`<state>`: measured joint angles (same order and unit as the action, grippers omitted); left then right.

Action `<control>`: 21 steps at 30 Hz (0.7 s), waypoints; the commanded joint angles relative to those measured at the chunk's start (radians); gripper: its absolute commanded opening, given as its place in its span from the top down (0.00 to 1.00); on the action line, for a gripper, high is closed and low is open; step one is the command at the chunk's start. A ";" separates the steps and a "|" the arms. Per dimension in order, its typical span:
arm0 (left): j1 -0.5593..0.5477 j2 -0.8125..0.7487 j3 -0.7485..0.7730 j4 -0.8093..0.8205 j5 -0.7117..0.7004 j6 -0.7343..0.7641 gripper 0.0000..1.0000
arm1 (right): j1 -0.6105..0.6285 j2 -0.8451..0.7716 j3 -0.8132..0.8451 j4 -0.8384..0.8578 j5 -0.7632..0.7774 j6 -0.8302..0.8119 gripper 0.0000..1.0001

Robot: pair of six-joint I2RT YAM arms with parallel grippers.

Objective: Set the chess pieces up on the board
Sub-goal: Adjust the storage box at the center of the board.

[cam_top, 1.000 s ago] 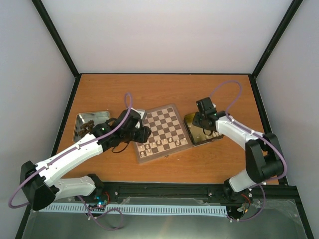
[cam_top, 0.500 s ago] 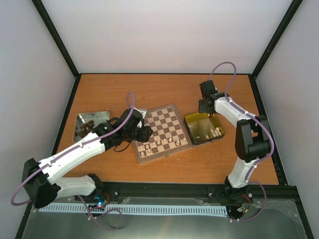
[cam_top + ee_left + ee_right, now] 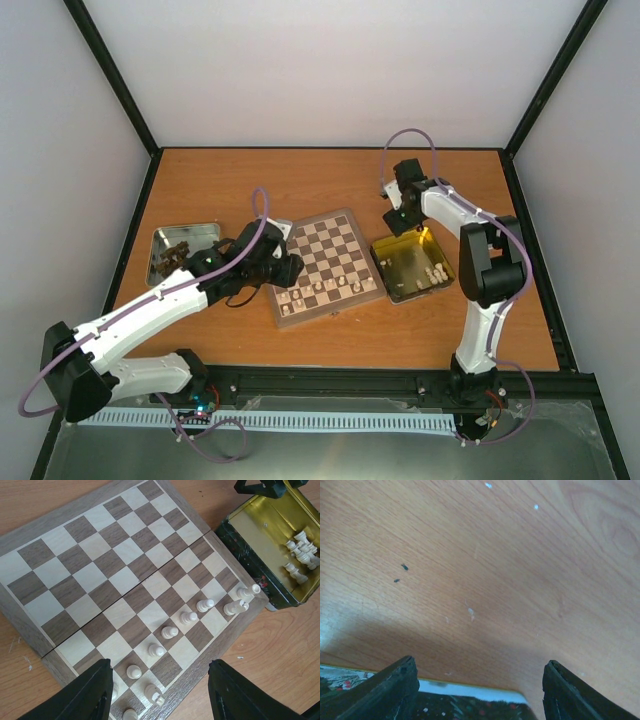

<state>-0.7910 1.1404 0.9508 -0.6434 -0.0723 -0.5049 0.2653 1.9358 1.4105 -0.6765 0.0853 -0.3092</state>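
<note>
The checkered wooden board lies at mid-table and fills the left wrist view. Several cream-white chess pieces stand in a row along its near edge. More cream pieces lie in the gold tin right of the board. Dark brown pieces lie in the silver tray at left. My left gripper is open and empty over the board's near left corner. My right gripper is open and empty over the tin's far rim.
Black frame rails run along the table's edges. The bare orange table stretches beyond the tin toward the back wall.
My right gripper has come down a little from above the gold tin and swung to the far left, now over the tin's far rim. The left arm has barely moved.
</note>
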 commanded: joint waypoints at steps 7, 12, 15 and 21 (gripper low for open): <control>0.007 -0.008 0.001 0.022 -0.028 0.023 0.47 | -0.078 -0.037 0.068 -0.058 -0.142 -0.186 0.34; 0.007 0.011 0.002 0.027 -0.024 0.029 0.46 | -0.099 -0.129 0.006 -0.072 -0.295 -0.287 0.33; 0.007 0.023 0.004 0.036 -0.019 0.033 0.47 | -0.099 -0.162 -0.039 -0.035 -0.354 -0.348 0.32; 0.008 0.030 0.007 0.039 -0.023 0.039 0.46 | -0.098 -0.110 -0.017 -0.081 -0.408 -0.414 0.32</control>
<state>-0.7910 1.1679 0.9504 -0.6353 -0.0860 -0.4934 0.1661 1.7870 1.3846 -0.7261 -0.2550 -0.6415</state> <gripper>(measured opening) 0.534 0.680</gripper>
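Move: The right hand is low, its open fingers just outside the far wall of the gold storage box near that wall's right corner; the box's middle lies about 10 cm back and 1 cm left, roughly level. The white pieces inside are some 11 cm back and 6 cm right, and the chessboard's middle about 25 cm left and 9 cm back. From the left hand, the box lies some 31 cm right, 9 cm ahead and 13 cm below. The right hand edges about 1 cm forward beyond the storage box's far wall, then lifts some 5 cm and draws back about 3 cm to come up over the far rim, drifting slightly left at the end. As it rises the wrist turns counter-clockwise by some 20 degrees and rolls its left side up by about 10, while the fingers stay open and grip nothing. ##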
